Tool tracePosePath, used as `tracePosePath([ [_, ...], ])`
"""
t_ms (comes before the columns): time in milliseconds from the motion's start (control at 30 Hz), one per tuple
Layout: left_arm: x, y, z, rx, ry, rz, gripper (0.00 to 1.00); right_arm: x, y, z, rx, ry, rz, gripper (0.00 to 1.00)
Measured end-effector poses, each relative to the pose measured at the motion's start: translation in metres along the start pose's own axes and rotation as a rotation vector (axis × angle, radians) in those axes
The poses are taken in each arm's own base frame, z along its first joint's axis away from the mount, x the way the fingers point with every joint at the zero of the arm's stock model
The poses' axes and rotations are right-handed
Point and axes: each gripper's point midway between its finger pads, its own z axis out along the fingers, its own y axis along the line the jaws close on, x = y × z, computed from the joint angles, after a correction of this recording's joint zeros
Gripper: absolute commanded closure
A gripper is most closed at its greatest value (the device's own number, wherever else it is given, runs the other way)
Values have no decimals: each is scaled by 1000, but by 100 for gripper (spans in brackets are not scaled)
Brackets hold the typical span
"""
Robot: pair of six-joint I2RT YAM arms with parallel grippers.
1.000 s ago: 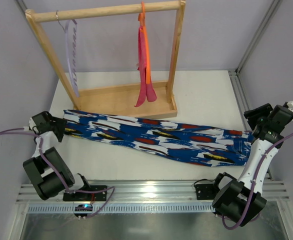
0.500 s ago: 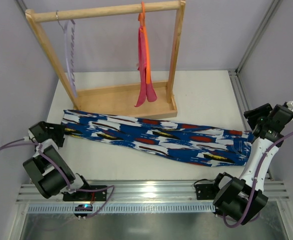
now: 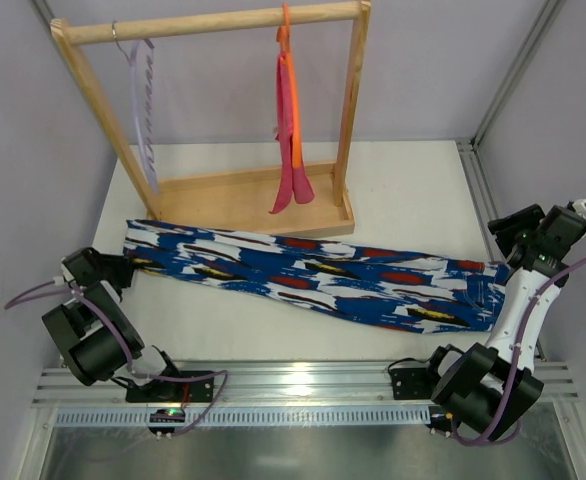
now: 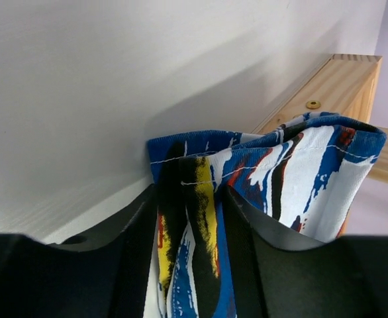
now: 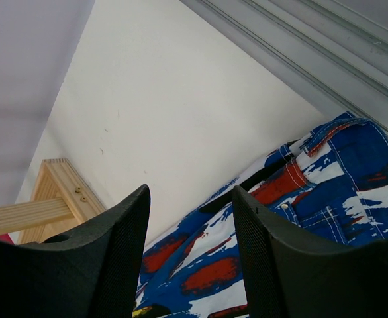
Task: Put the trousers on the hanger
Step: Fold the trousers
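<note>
The trousers (image 3: 313, 275), in a blue, white, red and black print, lie stretched flat across the table from left to right. The pale lilac hanger (image 3: 143, 110) hangs at the left end of the wooden rail. My left gripper (image 3: 123, 268) is at the trousers' left hem. In the left wrist view the bunched hem (image 4: 273, 159) fills the gap of the left gripper (image 4: 189, 195), which is closing on it. My right gripper (image 3: 503, 262) hovers at the waist end. The right gripper (image 5: 191, 192) stands open above the waistband (image 5: 313, 192), with nothing between its fingers.
A wooden rack (image 3: 213, 25) with a tray base (image 3: 253, 205) stands behind the trousers. An orange hanger with pink cloth (image 3: 289, 120) hangs from it. A metal frame rail (image 3: 478, 190) runs along the table's right edge. The rack base (image 4: 333, 79) is close beyond the left hem.
My left gripper has lowered at the trousers' left hem, and its jaws have narrowed on the fabric. The right gripper has barely moved.
</note>
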Motion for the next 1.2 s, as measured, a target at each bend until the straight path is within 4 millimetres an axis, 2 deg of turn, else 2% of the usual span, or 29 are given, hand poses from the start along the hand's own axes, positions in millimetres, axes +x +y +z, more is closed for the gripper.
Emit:
tracePosePath([
  [67,-1,-1,0,5,-5,-2,69,-1,1,0,-4,-3,-1,44],
  [100,-2,-1,0,4,-7,-3,78,-2,2,0,-6,-5,-2,44],
  [167,-3,-2,-1,5,-13,-5,86,-2,2,0,-7,-7,-2,44],
  [200,-3,-2,-2,5,-17,-3,93,-2,2,0,-8,-6,-2,44],
  [267,-4,-4,-4,5,-23,-7,99,-2,2,0,-8,-6,-2,44],
  [700,-6,3,-20,-75,-43,-49,100,-2,2,0,-10,-4,-3,44],
  [1033,-16,9,-56,-219,-88,-68,100,1,1,3,-5,11,0,44],
  [1200,-19,26,-75,-332,-122,-59,100,18,-11,18,55,110,29,44],
])
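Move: The near corner of the trousers' leg hems is already between the left hand's open fingertips, perhaps 1 cm below the hand point; the far hem corner stands about 11 cm ahead, and the foot of the rack's left post roughly 13 cm ahead and 8 cm to the right. The right hand hovers over the trousers' other end, with the waistband's middle some 6 cm back, 5 cm to the right and 18 cm below. The left fingers shut on the near hem corner and keep it pinched while the hand lifts a little, then pulls back about 7 cm, away from the rack and rising some 3.5 cm in all, the wrist tipping down and turning counter-clockwise roughly 15 degrees each. The right hand holds still, fingers open, then sinks nearly 3 cm towards the waistband without touching the trousers. ##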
